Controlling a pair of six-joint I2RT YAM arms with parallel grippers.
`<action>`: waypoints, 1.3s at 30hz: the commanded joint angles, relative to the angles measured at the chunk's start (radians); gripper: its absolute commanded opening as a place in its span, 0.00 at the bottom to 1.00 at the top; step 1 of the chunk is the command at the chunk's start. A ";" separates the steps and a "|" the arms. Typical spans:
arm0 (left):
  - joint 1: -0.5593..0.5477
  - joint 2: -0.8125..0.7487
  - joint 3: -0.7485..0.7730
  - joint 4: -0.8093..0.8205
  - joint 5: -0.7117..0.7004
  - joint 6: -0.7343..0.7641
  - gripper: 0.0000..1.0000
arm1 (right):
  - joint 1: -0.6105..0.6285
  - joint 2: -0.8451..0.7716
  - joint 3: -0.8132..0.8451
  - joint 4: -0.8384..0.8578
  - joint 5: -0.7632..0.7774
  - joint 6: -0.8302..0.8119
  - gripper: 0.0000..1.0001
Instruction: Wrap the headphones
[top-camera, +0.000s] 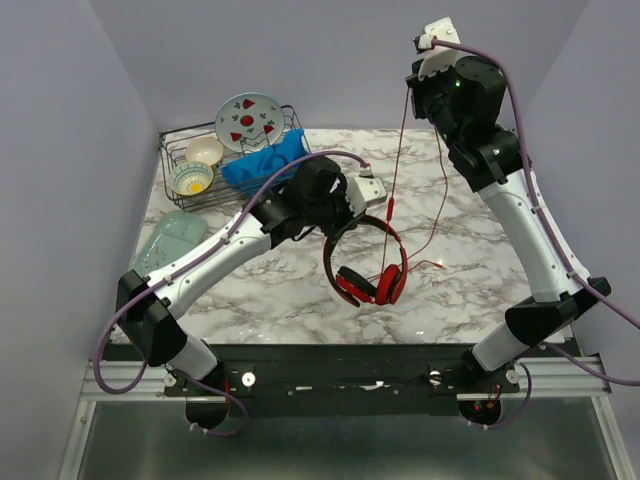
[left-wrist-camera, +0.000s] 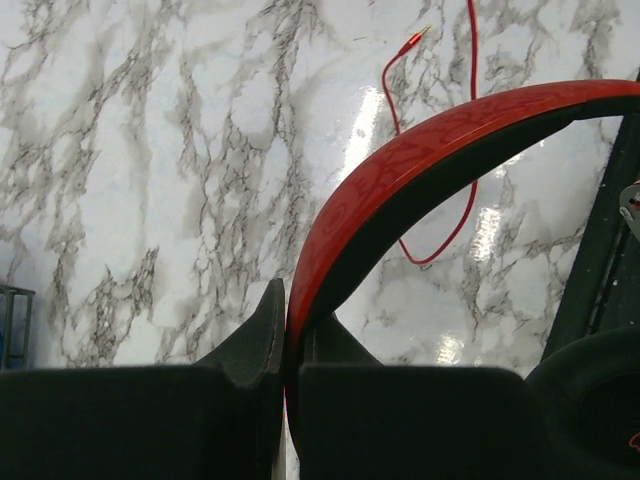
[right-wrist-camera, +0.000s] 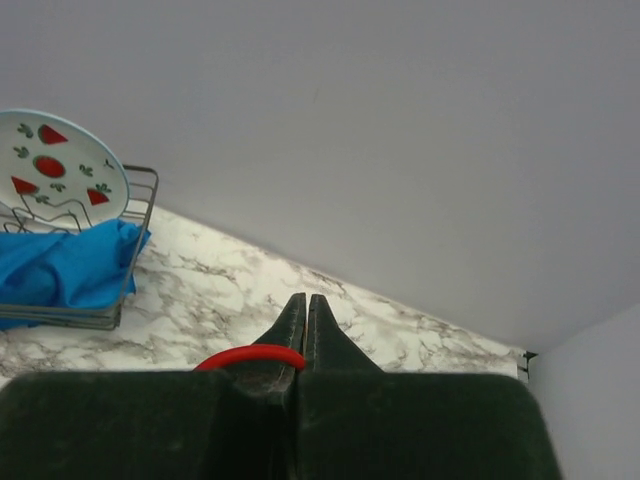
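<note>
The red headphones (top-camera: 367, 262) hang above the marble table, ear cups down. My left gripper (top-camera: 372, 205) is shut on the top of their headband (left-wrist-camera: 420, 150), which is red outside and black inside. In the left wrist view both fingers (left-wrist-camera: 255, 335) pinch the band, and a black ear pad (left-wrist-camera: 590, 390) shows at the lower right. The thin red cable (top-camera: 396, 170) runs taut up from the headphones to my right gripper (top-camera: 425, 42), raised high at the back right and shut on it. In the right wrist view the cable (right-wrist-camera: 250, 354) curls out between the closed jaws. Slack cable (left-wrist-camera: 440, 240) and its plug (left-wrist-camera: 415, 40) lie on the table.
A wire dish rack (top-camera: 172, 155) stands at the back left, holding a patterned plate (top-camera: 248, 120), bowls (top-camera: 192, 178) and a blue cloth (top-camera: 265, 165). A pale green dish (top-camera: 170, 240) lies by the left wall. Grey walls close in the table on three sides.
</note>
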 joint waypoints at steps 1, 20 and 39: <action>-0.010 -0.050 0.016 -0.020 0.134 -0.053 0.00 | -0.031 -0.002 -0.098 -0.090 0.013 -0.044 0.01; 0.086 -0.165 -0.062 0.055 0.142 -0.156 0.00 | -0.241 -0.287 -0.564 0.168 -0.024 0.134 0.01; 0.255 -0.173 0.204 0.048 0.238 -0.501 0.00 | -0.258 -0.174 -0.690 0.245 -0.404 0.223 0.01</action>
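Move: Below and behind the right hand, which pinches the red cable high up, hang the headphones' ear cups: some 30 cm back, 12 cm left and 29 cm down. The cable plug lies on the table about 9 cm back, 10 cm right and 48 cm below that hand. From the left hand, which grips the headband, the ear cups are roughly 13 cm back, 4 cm right and 4 cm lower; the plug is about 6 cm ahead, 27 cm right and 24 cm down. Lowering the still-pinched cable fast, the right hand sinks about 16 cm in all, swings some 12 cm to the right, away sideways from the headphones, then comes back left a little, its fingers dipping some 15 degrees. The left hand keeps its grip on the headband and lifts about 8 cm, in two stages, with some drift left, its fingers tilting up towards level. ##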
